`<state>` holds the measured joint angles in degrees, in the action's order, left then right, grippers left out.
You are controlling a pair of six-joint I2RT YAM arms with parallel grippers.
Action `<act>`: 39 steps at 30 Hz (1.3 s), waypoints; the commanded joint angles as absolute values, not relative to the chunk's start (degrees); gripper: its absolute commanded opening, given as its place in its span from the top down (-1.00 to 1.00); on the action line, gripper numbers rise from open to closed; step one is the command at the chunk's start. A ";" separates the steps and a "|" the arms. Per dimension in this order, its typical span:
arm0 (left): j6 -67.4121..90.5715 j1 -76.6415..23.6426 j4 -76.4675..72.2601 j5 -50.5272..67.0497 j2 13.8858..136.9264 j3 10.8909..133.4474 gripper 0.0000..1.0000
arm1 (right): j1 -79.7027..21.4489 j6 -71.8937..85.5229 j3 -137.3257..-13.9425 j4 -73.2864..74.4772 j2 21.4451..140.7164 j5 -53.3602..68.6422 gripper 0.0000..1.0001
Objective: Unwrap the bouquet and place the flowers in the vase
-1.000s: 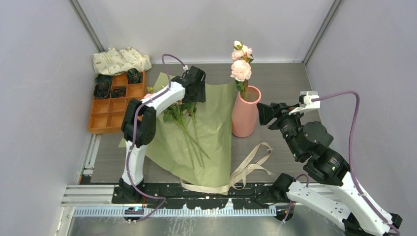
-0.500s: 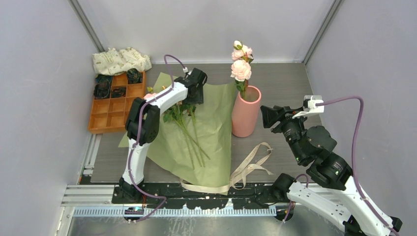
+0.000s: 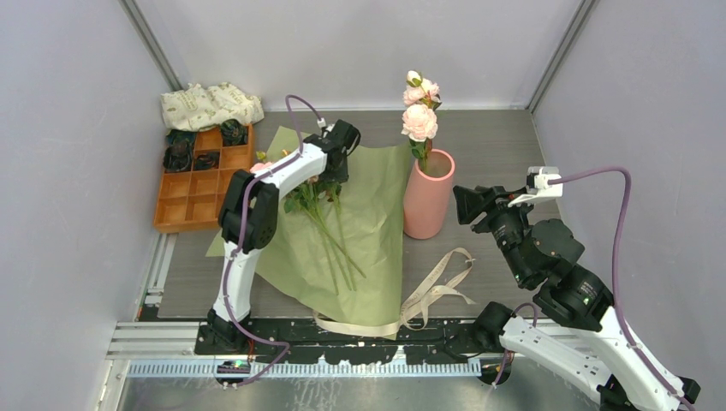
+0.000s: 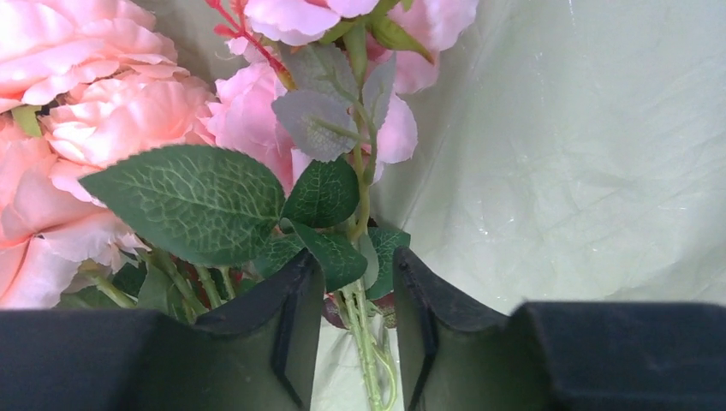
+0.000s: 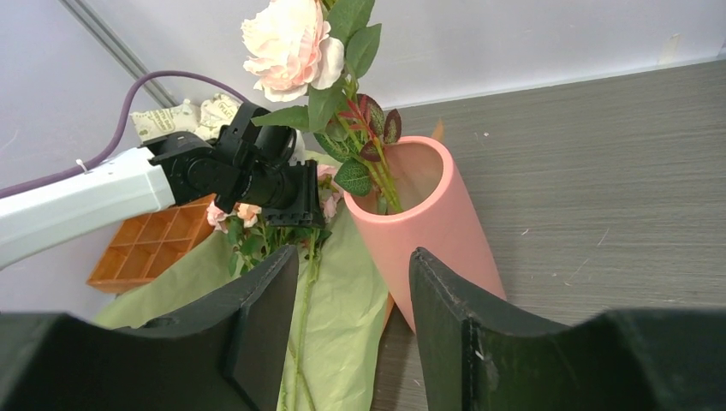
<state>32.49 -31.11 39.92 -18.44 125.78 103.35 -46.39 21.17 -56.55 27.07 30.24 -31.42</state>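
The bouquet's olive-green paper [image 3: 372,231] lies spread flat on the table, with several pink flowers [image 3: 318,205] on long stems across it. My left gripper [image 3: 337,163] is down over their leafy upper stems. In the left wrist view its jaws [image 4: 355,257] straddle one thin green stem [image 4: 364,338] with a gap on each side, below pink blooms [image 4: 103,120]. The salmon-pink vase [image 3: 426,197] stands upright right of the paper and holds pale pink flowers [image 3: 419,120]. My right gripper [image 3: 467,204] hovers open just right of the vase [image 5: 432,214], holding nothing.
A beige ribbon [image 3: 437,287] lies loose by the paper's near corner. An orange compartment tray [image 3: 184,201] with dark items sits at the far left, with a cream printed cloth bundle [image 3: 210,104] behind it. Grey walls close in on three sides.
My left gripper's jaws have narrowed around a stem and it shifted slightly toward the flowers. My right gripper drew back a little from the vase, then held still.
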 commanded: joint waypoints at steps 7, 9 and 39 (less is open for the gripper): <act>31.68 -30.93 39.35 -17.76 127.44 103.86 0.51 | -46.27 22.39 -57.44 25.93 30.22 -31.23 -0.11; 31.68 -30.90 39.00 -17.27 127.38 103.67 0.64 | -46.29 22.54 -57.63 26.01 30.60 -31.07 -0.11; 25.70 -35.19 7.27 6.43 69.69 81.43 0.79 | -46.30 22.89 -60.12 29.76 26.28 -32.49 -0.10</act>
<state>26.55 -33.12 20.38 -2.90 71.57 83.00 -46.39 22.72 -58.78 29.71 26.68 -31.94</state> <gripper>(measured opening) 0.106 0.551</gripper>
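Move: Just under the left fingertips, about 2 cm down and 1 cm ahead, lies the leafy stem of the pink flower, with the open gap already centred over it. The peach flowers lie about 9 cm to the left and 2 cm ahead of that hand; the vase stands some 21 cm to its right and 11 cm back, its middle about 8 cm higher. From the right hand, the same stem is roughly 24 cm ahead, 28 cm left and 33 cm below. Sinking a bare 1.5 cm, the left hand shuts its fingers on the stem just below the leaves, then whips it up about 35 cm off the paper and draws back some 12 cm. Meanwhile the wrist tips the fingers up by some 40 degrees towards level, also rolling left side down and turning a little clockwise. The empty right hand eases a little back, right and up, still open. ##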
